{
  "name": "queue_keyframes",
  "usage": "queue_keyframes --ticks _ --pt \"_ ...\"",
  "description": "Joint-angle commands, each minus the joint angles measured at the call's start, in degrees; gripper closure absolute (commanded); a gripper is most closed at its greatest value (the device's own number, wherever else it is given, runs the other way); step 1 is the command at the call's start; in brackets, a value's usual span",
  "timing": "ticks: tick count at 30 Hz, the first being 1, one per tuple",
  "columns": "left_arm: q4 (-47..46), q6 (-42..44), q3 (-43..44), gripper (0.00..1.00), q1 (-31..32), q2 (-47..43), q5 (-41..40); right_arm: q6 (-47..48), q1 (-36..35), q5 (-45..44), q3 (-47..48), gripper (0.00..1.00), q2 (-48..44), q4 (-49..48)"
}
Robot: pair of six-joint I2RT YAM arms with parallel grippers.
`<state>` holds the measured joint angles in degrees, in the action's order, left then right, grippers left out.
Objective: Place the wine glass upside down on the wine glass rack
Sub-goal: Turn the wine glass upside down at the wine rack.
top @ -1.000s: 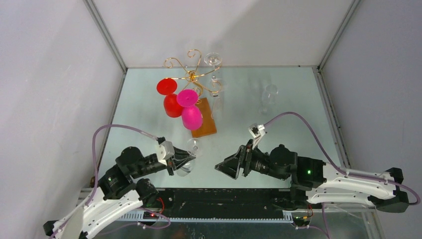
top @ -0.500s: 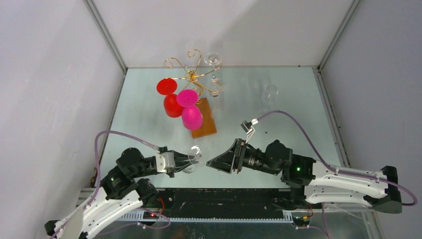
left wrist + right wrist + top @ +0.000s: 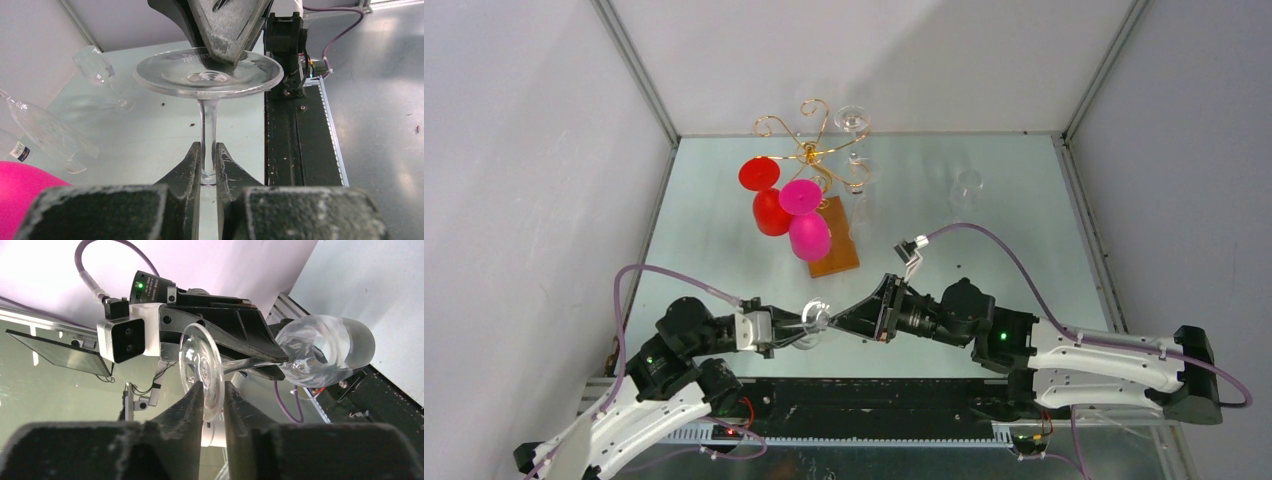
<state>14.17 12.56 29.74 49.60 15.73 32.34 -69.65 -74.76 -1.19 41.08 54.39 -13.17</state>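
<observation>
A clear wine glass [image 3: 814,318] hangs in the air between both arms, above the table's near edge. My left gripper [image 3: 208,167] is shut on its stem [image 3: 208,120], just above the bowl. The round foot [image 3: 207,75] points up. My right gripper [image 3: 212,392] has its two fingers on either side of the foot [image 3: 200,360], pinching the disc's edge. The bowl [image 3: 325,350] shows behind the left fingers [image 3: 250,335]. The wine glass rack [image 3: 809,150], gold wire on a brown wooden base [image 3: 836,252], stands at the back centre.
A red glass [image 3: 769,205] and a pink glass [image 3: 807,232] hang upside down from the rack, as do two clear ones [image 3: 854,120]. Another clear glass [image 3: 965,190] stands at the back right. White walls enclose the table on three sides.
My right arm has moved left to the glass and its jaws have narrowed around the foot. The left gripper has moved the glass slightly.
</observation>
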Motion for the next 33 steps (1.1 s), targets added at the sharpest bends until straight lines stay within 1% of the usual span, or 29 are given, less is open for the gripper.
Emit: queue_keyframes --ticks 1,2,3,5,8,10,11,12,13,14,15,16,18,24,26,30,33 --pt "-3.56 1.26 1.26 1.0 0.04 -0.38 2.02 -0.94 0.13 0.52 2.43 0.85 -0.51 -3.41" --pt "-3.08 1.14 1.28 1.0 0.05 -0.45 2.11 -0.91 0.09 0.54 2.43 0.88 -0.6 -3.0" --pt "-2.78 1.1 1.24 1.0 0.1 -0.66 2.16 -0.92 0.06 0.56 2.43 0.95 -0.71 -2.63" --pt "-2.35 1.15 1.09 1.0 0.02 -1.14 2.0 -0.93 -0.01 0.53 2.43 1.0 -0.7 -1.97" --pt "-2.16 1.2 1.03 0.99 0.05 -1.61 1.84 -0.47 -0.32 0.56 2.43 1.0 -0.61 -1.3" --pt "-1.93 1.45 1.09 0.9 0.05 -1.68 1.95 0.07 -0.37 0.5 2.43 1.0 -0.57 -0.99" --pt "-1.81 1.52 1.11 0.73 0.05 -1.6 2.1 0.19 -0.51 0.54 2.43 1.0 -0.64 -0.48" --pt "-1.72 1.58 1.11 0.64 0.05 -1.63 2.15 0.49 -0.49 0.35 2.43 1.0 -0.66 -0.2" --pt "-1.85 1.5 1.07 0.45 0.05 -1.59 2.19 0.66 -0.54 0.15 2.43 1.0 -0.9 0.49" --pt "-1.95 1.44 1.0 0.37 0.05 -1.63 2.09 1.09 -0.58 -0.21 2.43 1.0 -1.1 1.25" --pt "-2.2 1.38 0.73 0.26 0.05 -1.7 2.1 1.27 -0.57 -0.43 2.43 1.0 -1.47 1.67" --pt "-2.38 1.31 0.47 0.13 0.05 -1.77 2.05 1.71 -0.56 -0.91 2.43 1.0 -1.74 2.6" --pt "-2.69 1.09 0.2 0.02 0.05 -2.09 1.96 2.5 -0.57 -1.82 2.43 1.0 -3.25 4.34" --pt "-1.18 -0.54 0.12 0.0 0.03 -4.0 -0.19 3.91 -0.44 -5.99 2.43 1.0 -8.02 12.05" --pt "-1.14 -2.33 -0.35 0.0 0.05 -4.77 -1.77 4.41 -0.24 -7.09 2.43 1.0 -9.55 14.82" --pt "-2.68 -9.36 -1.79 0.0 0.05 -6.14 -5.76 4.97 0.14 -8.4 2.43 1.0 -11.89 18.93" --pt "-4.27 -18.92 -2.66 0.0 0.04 -6.65 -9.23 5.04 0.18 -9.47 2.43 1.0 -12.9 20.92"
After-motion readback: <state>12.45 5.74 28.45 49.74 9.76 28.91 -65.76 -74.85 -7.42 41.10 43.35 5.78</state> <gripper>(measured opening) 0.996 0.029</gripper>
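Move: The left gripper already holds the upside-down wine glass by its stem, with its foot about 4 cm above that hand, 1 cm forward and 1 cm to the right. From the right gripper, the foot's middle lies some 2 cm left and 1 cm ahead, level with the fingertips. The pink glass on the rack hangs roughly 20 cm ahead and 4 cm left of the right gripper, the red one about 24 cm ahead and 12 cm left, both somewhat lower. Close the right gripper and pinch the near rim of the wine glass's foot, keeping the left gripper on the stem. Then open the left gripper fully and ease it up a little, letting go. As it opens, sink the right hand about 2 cm, then draw it some 5 cm to the right, away from the left gripper, its fingertips dipping about 10 degrees. ##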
